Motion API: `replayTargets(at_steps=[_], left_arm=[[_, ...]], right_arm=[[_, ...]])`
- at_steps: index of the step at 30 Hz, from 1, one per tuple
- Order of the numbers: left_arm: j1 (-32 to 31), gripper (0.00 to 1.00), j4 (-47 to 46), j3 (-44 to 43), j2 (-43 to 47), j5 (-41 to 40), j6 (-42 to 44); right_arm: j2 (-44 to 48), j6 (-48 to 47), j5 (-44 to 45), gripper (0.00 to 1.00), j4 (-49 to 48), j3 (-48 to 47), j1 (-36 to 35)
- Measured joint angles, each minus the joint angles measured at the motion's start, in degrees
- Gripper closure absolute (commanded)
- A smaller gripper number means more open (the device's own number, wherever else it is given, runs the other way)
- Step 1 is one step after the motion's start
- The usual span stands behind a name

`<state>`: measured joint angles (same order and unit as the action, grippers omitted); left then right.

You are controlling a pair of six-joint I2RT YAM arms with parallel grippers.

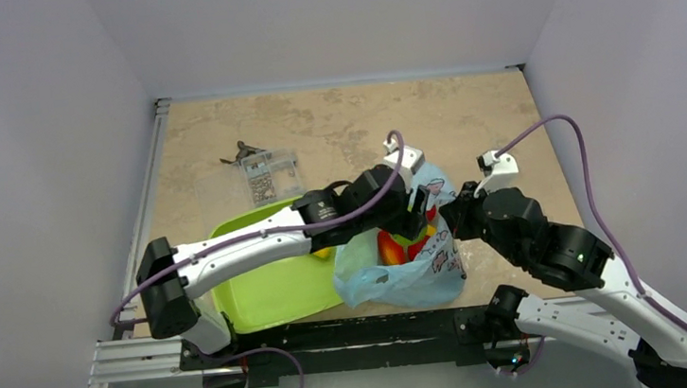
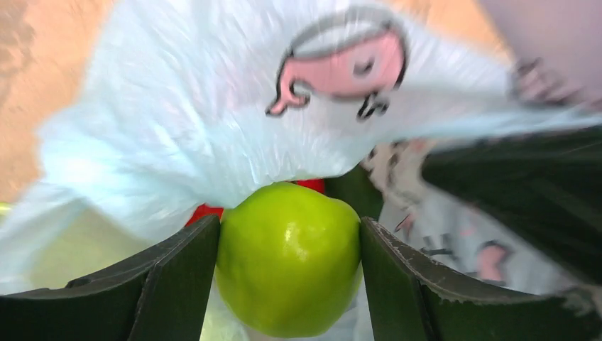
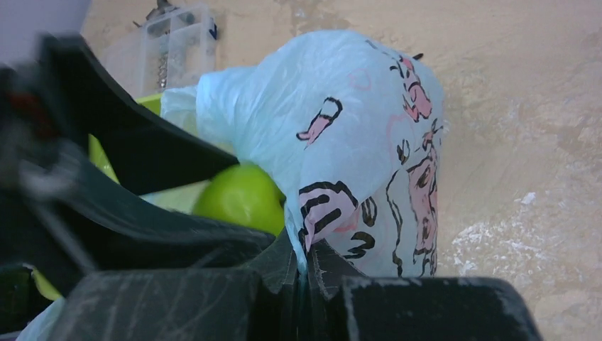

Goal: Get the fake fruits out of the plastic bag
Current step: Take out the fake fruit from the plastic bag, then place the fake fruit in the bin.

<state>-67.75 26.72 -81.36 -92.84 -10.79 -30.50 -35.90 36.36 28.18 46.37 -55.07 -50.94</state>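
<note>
The light blue plastic bag point(image 1: 414, 277) with pink and black prints lies just right of the green tray, its mouth lifted. My right gripper point(image 3: 307, 245) is shut on the bag's rim point(image 3: 355, 142) and holds it up. My left gripper point(image 2: 289, 245) reaches into the bag's mouth and is shut on a glossy green apple point(image 2: 287, 256), both fingers pressed to its sides. The same apple point(image 3: 241, 197) shows in the right wrist view beside the bag wall. Red fruit point(image 2: 202, 212) peeks from behind the apple. Red and yellow fruits point(image 1: 394, 244) show inside the bag.
A lime-green tray point(image 1: 264, 292) sits left of the bag, under my left arm. A clear plastic box point(image 1: 269, 174) with a dark clip behind it stands at the back of the table. The table's near edge carries the arm rail.
</note>
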Motion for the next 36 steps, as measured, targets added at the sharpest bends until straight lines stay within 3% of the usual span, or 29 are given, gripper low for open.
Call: replayTargets(at_steps=[6,13,21,25,30,36], left_arm=[[4.0,0.99,-5.9,-0.4,5.8,1.7,-2.7],[5.5,0.99,-13.0,5.4,9.9,13.2,-6.7],[5.9,1.0,-12.7,10.8,26.2,19.6,-8.3],[6.3,1.0,-5.4,11.2,36.6,16.2,-7.1],[6.4,1.0,6.2,14.7,48.9,6.0,-5.4],[6.7,1.0,16.8,26.0,54.0,-6.0,-7.5]], right_arm=[[0.9,0.4,-1.7,1.0,1.8,0.2,0.0],[-1.0,4.7,2.5,1.0,5.2,0.1,0.0],[-9.7,5.9,10.4,1.0,7.0,-0.7,0.0],[-13.2,4.7,15.0,1.0,7.9,-3.1,0.0],[-13.0,2.3,19.8,1.0,9.4,-5.9,0.5],[-10.4,0.4,22.4,1.0,12.0,-9.1,1.1]])
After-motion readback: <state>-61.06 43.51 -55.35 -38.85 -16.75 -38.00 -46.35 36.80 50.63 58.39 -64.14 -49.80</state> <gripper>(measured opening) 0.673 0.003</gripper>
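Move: The green apple is already pinched in the left hand, just at the bag's mouth; the green tray's middle lies about 25 cm to that hand's left, 8 cm back and 18 below. The mango in the tray is some 20 cm left and 3 back, the parts box about 28 left and 12 ahead, and the bag's body 7 cm back, 1 left. From the right hand, the tray is roughly 30 cm left and 8 back, the bag's body 6 left and 7 back. The green apple, kept pinched in the left fingers, is drawn steeply up out of the bag's mouth by some 18 cm, drifting back, then swung left over the tray, about 22 cm in all, and lowered 12 cm, the wrist rolling out and partly back. The right hand, still clamping the bag's rim, shifts about 6 cm right and turns some 20 degrees clockwise. ##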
